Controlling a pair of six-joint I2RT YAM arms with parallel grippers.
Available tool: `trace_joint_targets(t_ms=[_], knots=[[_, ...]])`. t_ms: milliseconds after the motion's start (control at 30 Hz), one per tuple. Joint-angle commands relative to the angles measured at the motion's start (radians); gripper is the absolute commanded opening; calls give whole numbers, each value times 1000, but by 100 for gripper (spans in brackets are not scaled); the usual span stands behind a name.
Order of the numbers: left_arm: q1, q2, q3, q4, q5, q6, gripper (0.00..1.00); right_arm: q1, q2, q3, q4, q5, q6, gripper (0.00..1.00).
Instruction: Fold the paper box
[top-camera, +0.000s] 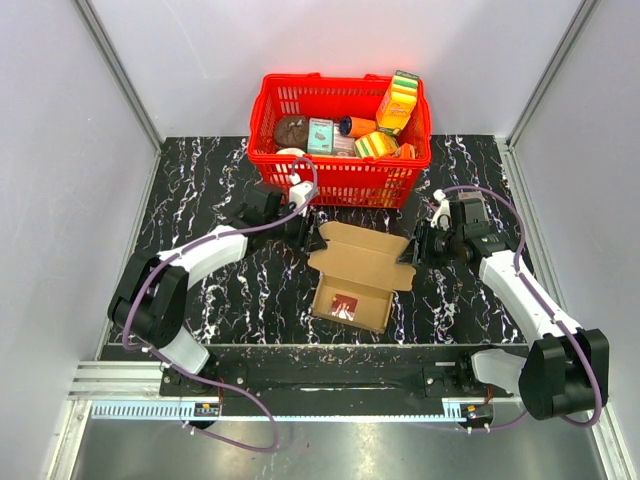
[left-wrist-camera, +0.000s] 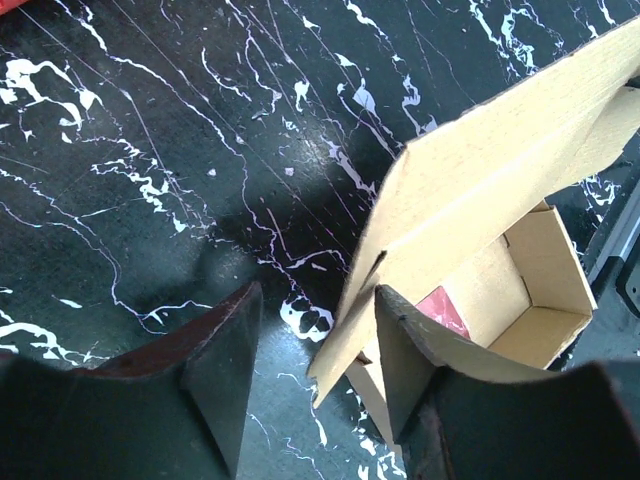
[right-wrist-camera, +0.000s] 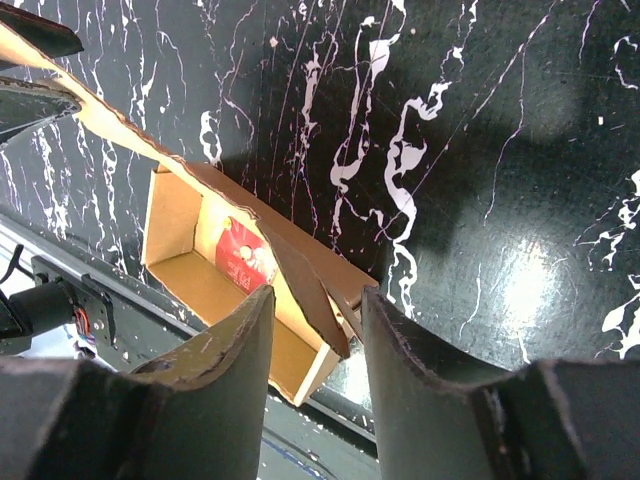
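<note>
The paper box (top-camera: 362, 262) lies mid-table, its brown tray open and its lid (left-wrist-camera: 480, 190) raised at a slant. A small red packet (top-camera: 345, 305) rests inside the tray. My left gripper (top-camera: 305, 228) is at the lid's far-left corner; in the left wrist view its open jaws (left-wrist-camera: 318, 295) straddle the lid's side flap, which lies against the right finger (left-wrist-camera: 410, 350) and apart from the left one. My right gripper (top-camera: 415, 248) is at the lid's right corner; its open jaws (right-wrist-camera: 318, 295) straddle that side's flap (right-wrist-camera: 310, 290) with a gap on each side.
A red plastic basket (top-camera: 340, 180) holding several groceries stands just behind the box and close to the left gripper. Grey walls close in the black marbled table (top-camera: 200, 190) on three sides. A metal rail (top-camera: 330, 360) runs along the near edge.
</note>
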Motion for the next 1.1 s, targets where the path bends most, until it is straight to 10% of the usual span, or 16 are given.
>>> trace_joint_targets(t_ms=[0,333,1067], knots=[[-16,-45,37,23,8,3,51,-3,-2,-3,-13,-35,-22,45],[-51,-86,16,-48,-35,23,48,-3,-6,0,-50,-24,-27,51],[-84,-146,-10,-118,-107,12,29,-5,-11,2,-61,-30,-10,21]])
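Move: The box lid's left side flap runs between the left hand's open fingers, its middle about 3 cm back, 1 cm right and 2 cm below. The right side flap lies likewise in the right hand's gap, some 3 cm back, 1 cm left and 2 cm below. From the left hand the lid panel's middle is about 9 cm right and 3 cm back; the tray's middle is 8 cm right, 11 cm back and 7 cm below. The lid's side flaps are followed back towards the tray from both sides, staying between the fingers of each hand. The left hand draws back about 3 cm and rises 1 cm, narrowing its fingers moderately; the right eases back some 1.5 cm, its gap shrinking to about half. Neither gripper shuts fully. ##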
